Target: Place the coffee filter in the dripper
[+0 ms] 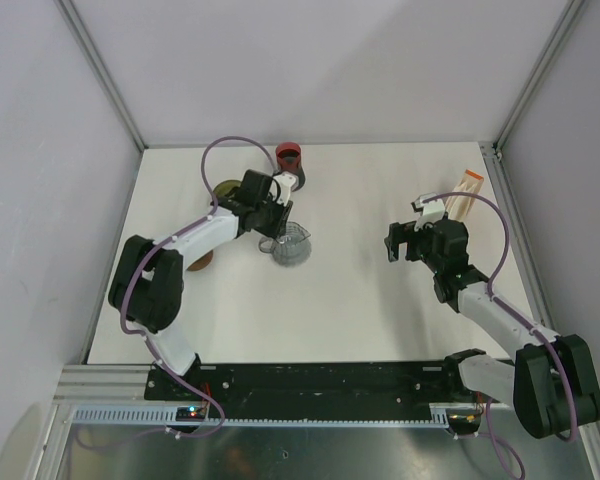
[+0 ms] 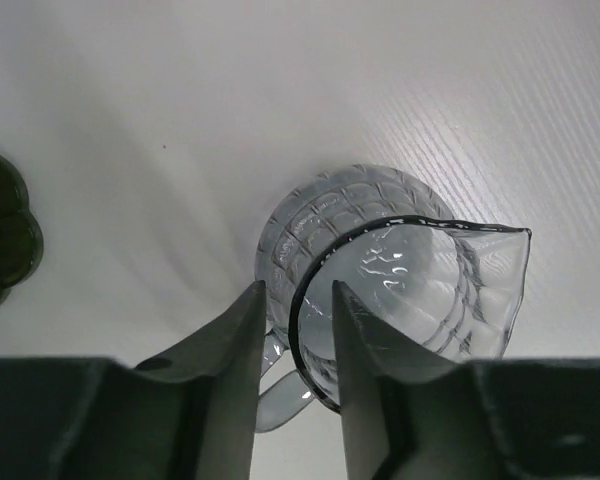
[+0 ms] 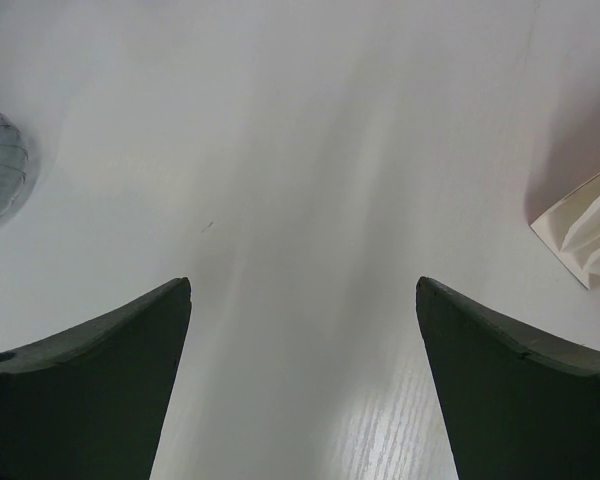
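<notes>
The clear ribbed glass dripper (image 1: pixel 292 247) stands left of the table's middle, with a black rim and a handle in the left wrist view (image 2: pixel 400 280). My left gripper (image 2: pixel 297 285) hangs over it, its jaws slightly parted with the rim passing between them and a gap showing on each side. The folded white coffee filter (image 1: pixel 467 190) lies at the back right, and a corner of it shows in the right wrist view (image 3: pixel 588 232). My right gripper (image 3: pixel 303 283) is wide open over bare table, to the near left of the filter, holding nothing.
A red cup (image 1: pixel 291 158) stands at the back behind the dripper. A dark green round object (image 1: pixel 228 190) lies left of my left gripper, and a brown one (image 1: pixel 200 262) sits partly under the left arm. White walls close in the table.
</notes>
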`<state>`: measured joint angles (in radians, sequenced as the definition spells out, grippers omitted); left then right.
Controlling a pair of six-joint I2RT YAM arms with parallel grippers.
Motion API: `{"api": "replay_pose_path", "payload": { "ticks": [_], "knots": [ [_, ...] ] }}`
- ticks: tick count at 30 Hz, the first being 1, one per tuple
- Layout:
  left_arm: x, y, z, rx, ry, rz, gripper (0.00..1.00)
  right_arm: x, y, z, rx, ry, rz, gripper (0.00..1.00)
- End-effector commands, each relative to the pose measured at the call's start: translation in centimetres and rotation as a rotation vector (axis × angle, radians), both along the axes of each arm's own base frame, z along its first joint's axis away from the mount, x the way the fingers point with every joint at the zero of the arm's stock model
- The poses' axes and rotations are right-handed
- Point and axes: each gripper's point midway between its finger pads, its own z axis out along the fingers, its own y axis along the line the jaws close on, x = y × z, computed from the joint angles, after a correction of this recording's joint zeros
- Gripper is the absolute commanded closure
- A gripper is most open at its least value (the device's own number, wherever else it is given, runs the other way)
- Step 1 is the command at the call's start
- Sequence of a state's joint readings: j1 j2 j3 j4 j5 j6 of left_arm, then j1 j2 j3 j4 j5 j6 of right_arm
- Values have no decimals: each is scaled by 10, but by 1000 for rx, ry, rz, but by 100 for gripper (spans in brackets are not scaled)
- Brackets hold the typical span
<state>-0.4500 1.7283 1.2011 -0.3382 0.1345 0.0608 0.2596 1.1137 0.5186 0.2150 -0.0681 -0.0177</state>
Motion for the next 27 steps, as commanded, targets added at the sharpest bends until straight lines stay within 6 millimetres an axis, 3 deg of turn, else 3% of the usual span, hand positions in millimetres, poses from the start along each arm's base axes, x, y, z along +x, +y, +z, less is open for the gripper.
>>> {"api": "replay_pose_path", "payload": {
  "ticks": [1, 4, 9, 14, 16, 22, 27],
  "knots": [
    [16, -16, 40, -61, -104, -34, 56, 13, 3, 24, 9, -69, -2, 1],
    [19, -20, 69, -91, -167, -64, 47, 12, 3, 22, 9, -64, 1, 1],
    [12, -21, 118, -120, -267, -125, 19, 11, 3, 22, 9, -62, 3, 1],
    [-1, 10, 146, -82, -319, -117, 9, 9, 3, 24, 11, -63, 2, 1],
    [-5, 36, 152, -69, -325, -77, 9, 9, 3, 25, 13, -63, 2, 1],
    [-17, 141, 154, -23, -320, 70, 6, 7, 4, 29, 19, -72, 1, 1],
    [-18, 227, 116, 168, -249, 215, 3, 7, 6, 33, 26, -82, 6, 1]
  ]
}}
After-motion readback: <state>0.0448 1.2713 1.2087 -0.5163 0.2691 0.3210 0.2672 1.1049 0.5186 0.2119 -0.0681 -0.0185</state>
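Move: My left hand is at the carafe's upper edge beside its handle, the carafe's middle about 3 cm back, 4 cm to the right and 4 cm lower. The green dripper stands some 7 cm ahead and 11 cm left, 5 cm lower; the wooden ring lies 3 cm back and 19 cm left, on the table. The red-topped vessel is about 15 cm ahead and 3 cm right. From my right hand the dripper lies roughly 42 cm left and 11 cm ahead, 9 cm lower. I finish letting go of the carafe, my left fingers spreading from slightly parted to wide open as I draw straight up off its edge. Once some 10 cm up I swing fast to my left, about 19 cm in all, past the near side of the dripper, ending high over the wooden ring, about 15 cm above my start. My fingers tip up some 20 degrees and my wrist turns a little counter-clockwise late in the swing. ##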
